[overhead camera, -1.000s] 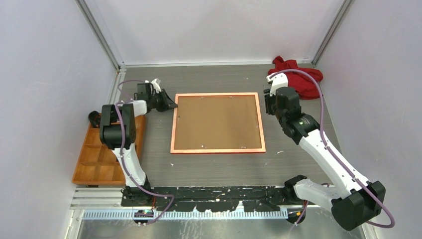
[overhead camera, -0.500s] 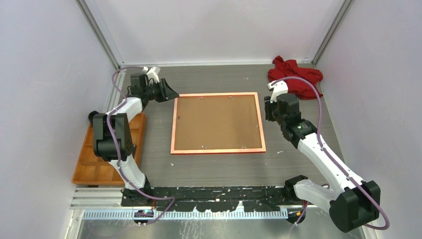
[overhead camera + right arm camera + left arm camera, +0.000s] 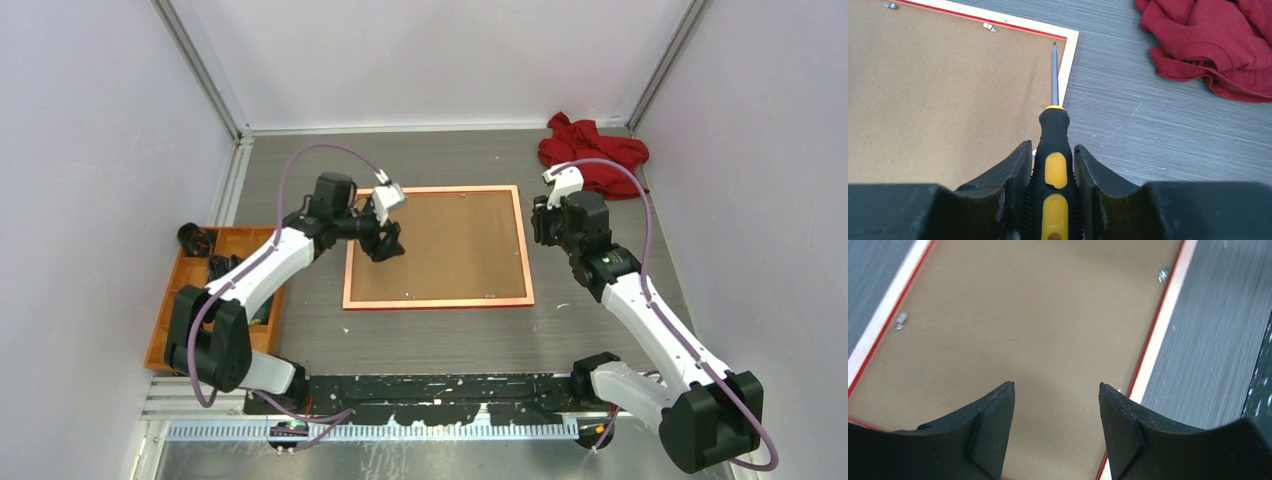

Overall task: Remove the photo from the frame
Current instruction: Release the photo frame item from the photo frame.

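Note:
The frame [image 3: 437, 301] lies face down mid-table, its orange-pink back rim around a plain brown backing board [image 3: 450, 245]. The photo is hidden under that board. My left gripper [image 3: 385, 243] hovers over the board's left part; in the left wrist view it [image 3: 1055, 385] is open with nothing between its fingers, above the board [image 3: 1023, 315] near the rim [image 3: 1158, 340]. My right gripper [image 3: 1052, 147] is shut on a black-and-yellow screwdriver [image 3: 1054, 125], whose tip points at the frame's corner [image 3: 1068, 55], at the frame's right edge [image 3: 540, 215].
A red cloth [image 3: 595, 150] is bunched at the back right, close to the right arm. An orange compartment tray [image 3: 200, 320] stands at the left edge. Small metal clips [image 3: 1163, 274] sit along the frame's inner rim. Walls enclose the table on three sides.
The left arm swung from beyond the frame's back-left corner to above the board's left part, and its jaws opened. The right arm shifted only slightly, still holding the screwdriver.

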Available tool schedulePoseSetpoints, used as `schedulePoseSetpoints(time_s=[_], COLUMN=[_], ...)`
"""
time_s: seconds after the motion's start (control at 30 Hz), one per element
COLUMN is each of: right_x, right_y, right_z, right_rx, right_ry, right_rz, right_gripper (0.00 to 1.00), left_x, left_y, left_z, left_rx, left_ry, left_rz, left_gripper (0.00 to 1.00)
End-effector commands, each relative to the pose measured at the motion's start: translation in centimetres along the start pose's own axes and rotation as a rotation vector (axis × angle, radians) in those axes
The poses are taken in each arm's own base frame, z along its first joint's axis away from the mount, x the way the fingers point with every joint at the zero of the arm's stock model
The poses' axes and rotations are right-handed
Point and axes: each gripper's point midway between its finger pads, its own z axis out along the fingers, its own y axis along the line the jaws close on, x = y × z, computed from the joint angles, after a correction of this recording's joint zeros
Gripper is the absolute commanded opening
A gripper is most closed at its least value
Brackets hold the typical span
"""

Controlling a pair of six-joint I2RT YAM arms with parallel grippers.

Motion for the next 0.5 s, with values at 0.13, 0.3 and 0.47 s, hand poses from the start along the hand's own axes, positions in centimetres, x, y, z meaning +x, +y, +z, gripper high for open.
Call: schedulePoseSetpoints(time_s=[0.13, 0.3, 0.47], right_x=[-2.8, -2.6, -2.5], right_y=[-0.6, -1.2, -1.6], right_z=[-0.6, -0.6, -0.6], right_rx=[-0.008, -0.002, 0.003], right_ry=[-0.102, -0.099, -0.094], right_rz=[0.020, 0.035, 0.047], right_gripper=[0.01, 0.01, 0.01], left_x=[4.9, 6.9, 9.1], left_y=[-5.9, -9.2, -11.9], left_z=[1.0, 2.2, 2.9], left_rx=[0.103, 0.183, 0.248], left_ry=[0.232, 0.300, 0.392], left_rz=[0.363, 0.459, 0.534], left_gripper=[0.66, 0.66, 0.65])
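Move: The left hand, open and empty above the photo frame's backing, has the frame's near edge about 11 cm back, 3 cm to its right and 13 cm below. The near-left clip sits just inside that edge, some 10 cm back and 3 cm right; the near-right clip is about 17 cm farther right of it. The frame's near-left corner lies roughly 12 cm back and 11 cm left of the hand. From the right hand, the near-edge spot is about 26 cm left, 12 cm back. Back towards the robot and down, the left hand sweeps about 11 cm and sinks some 7 cm with a slight drift right, from over the backing to above the photo frame's near edge. It turns roughly 25 degrees clockwise and tips its fingers more steeply down, keeping them open. The right hand keeps its grip on the screwdriver and eases about 1.5 cm right. ##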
